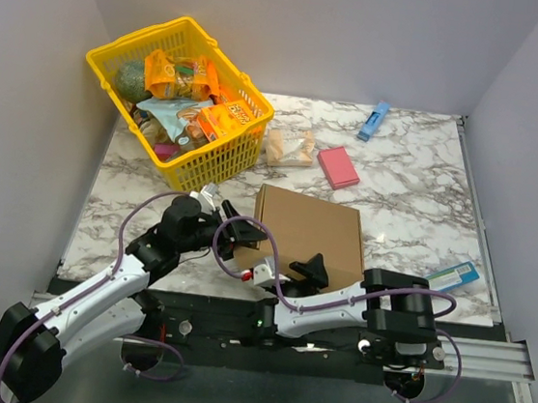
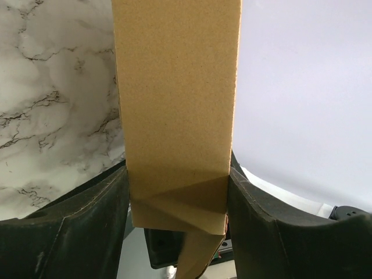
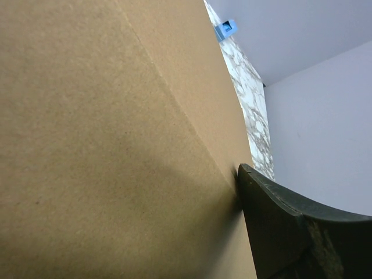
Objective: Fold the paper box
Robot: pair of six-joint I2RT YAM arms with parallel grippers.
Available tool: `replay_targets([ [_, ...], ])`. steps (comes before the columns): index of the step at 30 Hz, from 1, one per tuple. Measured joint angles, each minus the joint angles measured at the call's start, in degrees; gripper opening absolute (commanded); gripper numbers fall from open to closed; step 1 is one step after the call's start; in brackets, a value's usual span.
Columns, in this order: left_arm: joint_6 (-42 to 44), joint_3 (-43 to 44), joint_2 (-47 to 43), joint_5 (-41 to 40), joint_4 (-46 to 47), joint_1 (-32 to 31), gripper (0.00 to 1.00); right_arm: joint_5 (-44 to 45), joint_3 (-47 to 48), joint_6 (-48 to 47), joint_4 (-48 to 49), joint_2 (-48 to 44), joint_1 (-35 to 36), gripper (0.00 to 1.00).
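Note:
The paper box (image 1: 310, 228) is a shallow closed brown cardboard box held up off the table near the table's front edge. My left gripper (image 1: 236, 232) is at its left side. In the left wrist view the box's side wall (image 2: 174, 104) fills the gap between both black fingers (image 2: 87, 226), touching each one, with a loose flap hanging below. My right gripper (image 1: 312, 268) sits over the box's front edge. In the right wrist view one dark finger (image 3: 279, 221) presses against the cardboard face (image 3: 104, 145); the other finger is hidden behind the box.
A yellow basket (image 1: 121, 53) full of snack packs stands at the back left. Beyond the box lie a clear bag (image 1: 290, 147), a pink block (image 1: 338, 167) and a blue item (image 1: 373, 121). A teal packet (image 1: 453, 275) lies at the right front.

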Motion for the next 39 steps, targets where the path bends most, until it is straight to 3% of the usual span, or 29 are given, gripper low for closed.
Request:
replay_targets([
  [5,0.2,0.7,0.7,0.5,-0.5,0.0,0.16,0.8,-1.0,0.3,0.0,0.0,0.0,0.51],
  [6,0.2,0.8,0.8,0.6,-0.6,0.0,0.24,1.0,-1.2,0.3,0.0,-0.1,0.0,0.49],
  [11,0.3,1.4,0.9,1.4,0.0,-0.2,0.35,2.1,-2.9,-0.3,0.0,-2.0,0.1,0.42],
  [17,-0.5,1.4,0.9,2.3,2.3,-0.4,0.56,3.3,-4.2,-2.6,-0.1,-4.5,0.2,0.37],
  [19,-0.7,1.4,0.9,2.4,2.7,-0.4,0.52,3.3,-4.3,-3.0,-0.1,-4.8,0.2,0.37],
  [21,-1.0,1.4,0.9,2.4,3.0,-0.4,0.38,3.3,-4.3,-3.2,-0.2,-5.0,0.2,0.39],
  [27,-2.9,0.8,1.0,2.4,5.4,-0.5,0.23,3.3,-4.3,-4.5,-1.4,-6.9,0.9,0.48],
  [33,-6.3,0.5,1.3,2.3,8.3,-0.8,0.15,2.0,-3.7,-6.8,-3.0,-10.4,2.0,0.57],
  [39,-11.6,-2.1,2.1,2.5,13.7,-0.9,0.16,0.8,-3.1,-9.2,-4.4,-11.8,3.4,0.52],
])
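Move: Both hands already hold the closed paper box, the left across its left side wall, the right at its near side. Its middle lies about 10 cm to the right of the left hand and 4 cm ahead, and some 7 cm ahead of the right hand and 2 cm to its left, nearly level with both. The yellow basket is about 28 cm ahead of the left hand and 20 cm to its left; the pink box stands some 30 cm ahead of the right hand, 2 cm to its right and 12 cm below. Keeping the box's left side wall between its fingers, the left hand rises about 3 cm while drifting slightly right, its wrist rolling some 10 degrees so that its left side dips. The right hand, fingers still forward against the cardboard of the near side, lifts faster, about 5 cm up and a couple of centimetres to the right, easing back a little late on, so the two raise and shift the box together without letting go. ##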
